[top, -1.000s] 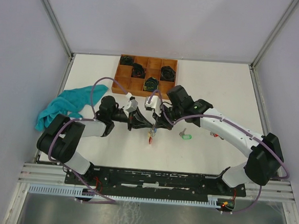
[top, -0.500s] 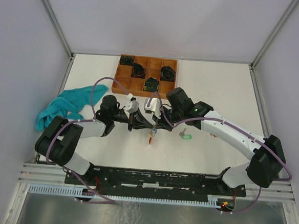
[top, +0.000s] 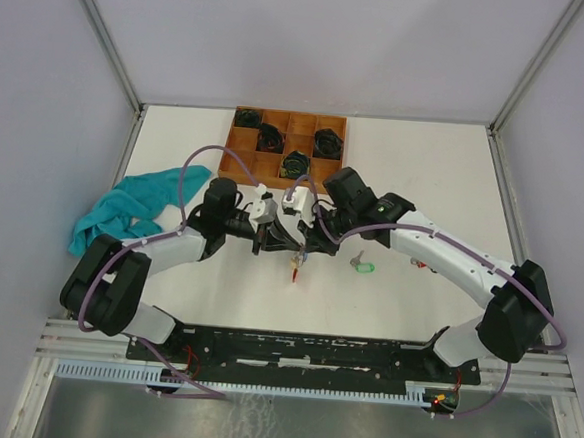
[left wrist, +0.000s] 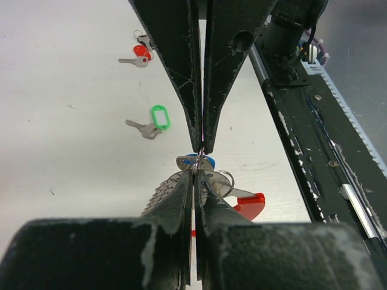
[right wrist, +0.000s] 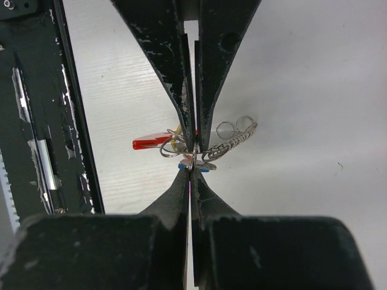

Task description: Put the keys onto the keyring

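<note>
My left gripper (top: 288, 244) and right gripper (top: 303, 246) meet tip to tip above the table's middle, both shut. In the left wrist view my left gripper (left wrist: 196, 172) pinches the silver keyring (left wrist: 222, 181), which carries a red tag (left wrist: 251, 205). In the right wrist view my right gripper (right wrist: 191, 172) pinches a blue-tagged key (right wrist: 202, 167) right at the ring, beside a patterned silver fob (right wrist: 233, 142). A green-tagged key (top: 365, 267) lies loose on the table, also in the left wrist view (left wrist: 158, 116). A red-tagged key (left wrist: 141, 52) lies farther off.
A wooden compartment tray (top: 238, 165) holding black coiled bundles stands at the back. A teal cloth (top: 132, 206) lies at the left. The black base rail (top: 303, 350) runs along the near edge.
My left elbow has shifted a little to the left and nearer. Both grippers have stayed shut together at the keyring.
</note>
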### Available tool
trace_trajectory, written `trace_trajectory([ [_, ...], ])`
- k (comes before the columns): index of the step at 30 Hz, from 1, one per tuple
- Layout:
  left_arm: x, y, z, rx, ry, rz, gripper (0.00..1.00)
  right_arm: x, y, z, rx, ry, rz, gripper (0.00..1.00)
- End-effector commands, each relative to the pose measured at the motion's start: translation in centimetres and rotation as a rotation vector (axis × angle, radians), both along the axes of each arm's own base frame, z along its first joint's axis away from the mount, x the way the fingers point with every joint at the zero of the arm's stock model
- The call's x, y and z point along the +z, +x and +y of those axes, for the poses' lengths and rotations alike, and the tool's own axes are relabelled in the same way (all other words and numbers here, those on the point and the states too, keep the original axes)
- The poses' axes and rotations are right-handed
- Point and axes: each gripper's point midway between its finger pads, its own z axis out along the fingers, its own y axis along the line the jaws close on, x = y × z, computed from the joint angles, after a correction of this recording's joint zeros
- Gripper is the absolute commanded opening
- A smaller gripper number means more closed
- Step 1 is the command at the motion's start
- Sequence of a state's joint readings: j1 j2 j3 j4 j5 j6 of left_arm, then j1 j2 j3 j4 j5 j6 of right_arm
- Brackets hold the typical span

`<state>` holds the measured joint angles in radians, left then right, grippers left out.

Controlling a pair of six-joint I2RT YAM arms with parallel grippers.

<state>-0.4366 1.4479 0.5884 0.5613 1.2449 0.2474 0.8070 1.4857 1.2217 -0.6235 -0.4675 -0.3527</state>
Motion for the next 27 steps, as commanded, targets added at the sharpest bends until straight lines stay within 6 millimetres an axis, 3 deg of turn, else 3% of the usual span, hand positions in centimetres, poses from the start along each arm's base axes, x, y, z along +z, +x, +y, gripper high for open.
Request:
trace_trajectory([
  [1, -1.6, 0.5, -0.4, 0.022, 0.101, -0.074, 0.03, 1.3, 0.5, 1.2, -0.022, 0.046, 0.019, 0.04],
  [8, -1.5, 0.8, -0.6, 0.049, 0.092, -0.071, 0.03, 1.0, 0.4, 1.3, -0.01, 0.062, 0.013, 0.08],
  [18, -1.5, 0.9, -0.6, 0.063, 0.077, -0.065, 0.03, 1.8, 0.6, -0.9, -0.063, 0.119, -0.037, 0.31],
  [27, -1.3, 0.5, -0.6, 0.042, 0.067, -0.071, 0.03, 1.1, 0.8, -2.6, -0.095, 0.158, -0.063, 0.34],
])
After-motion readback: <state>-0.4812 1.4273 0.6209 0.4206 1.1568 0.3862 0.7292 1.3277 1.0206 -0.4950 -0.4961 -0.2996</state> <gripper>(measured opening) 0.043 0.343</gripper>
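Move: The right fingers pinch the blue-tagged key right against the keyring, whose top the left fingers hold: the keyring's middle hangs some 3 cm below both hands, about 1 cm to the right hand's left and straight under the left hand. From the right hand, the green-tagged key lies on the table some 13 cm to the right, 2 cm back and 14 below; the wooden tray's middle is about 21 cm ahead and 6 cm left, at about that depth. The left hand keeps its pinch on the keyring and holds it up nearly in place, while the right fingers, almost shut at first, open to about a third of their range and let go of the blue-tagged key. The right hand hardly shifts until the fingers are well apart, then backs off about 3 cm to the right, away from the keyring, tilting only some 5 degrees as it goes. ##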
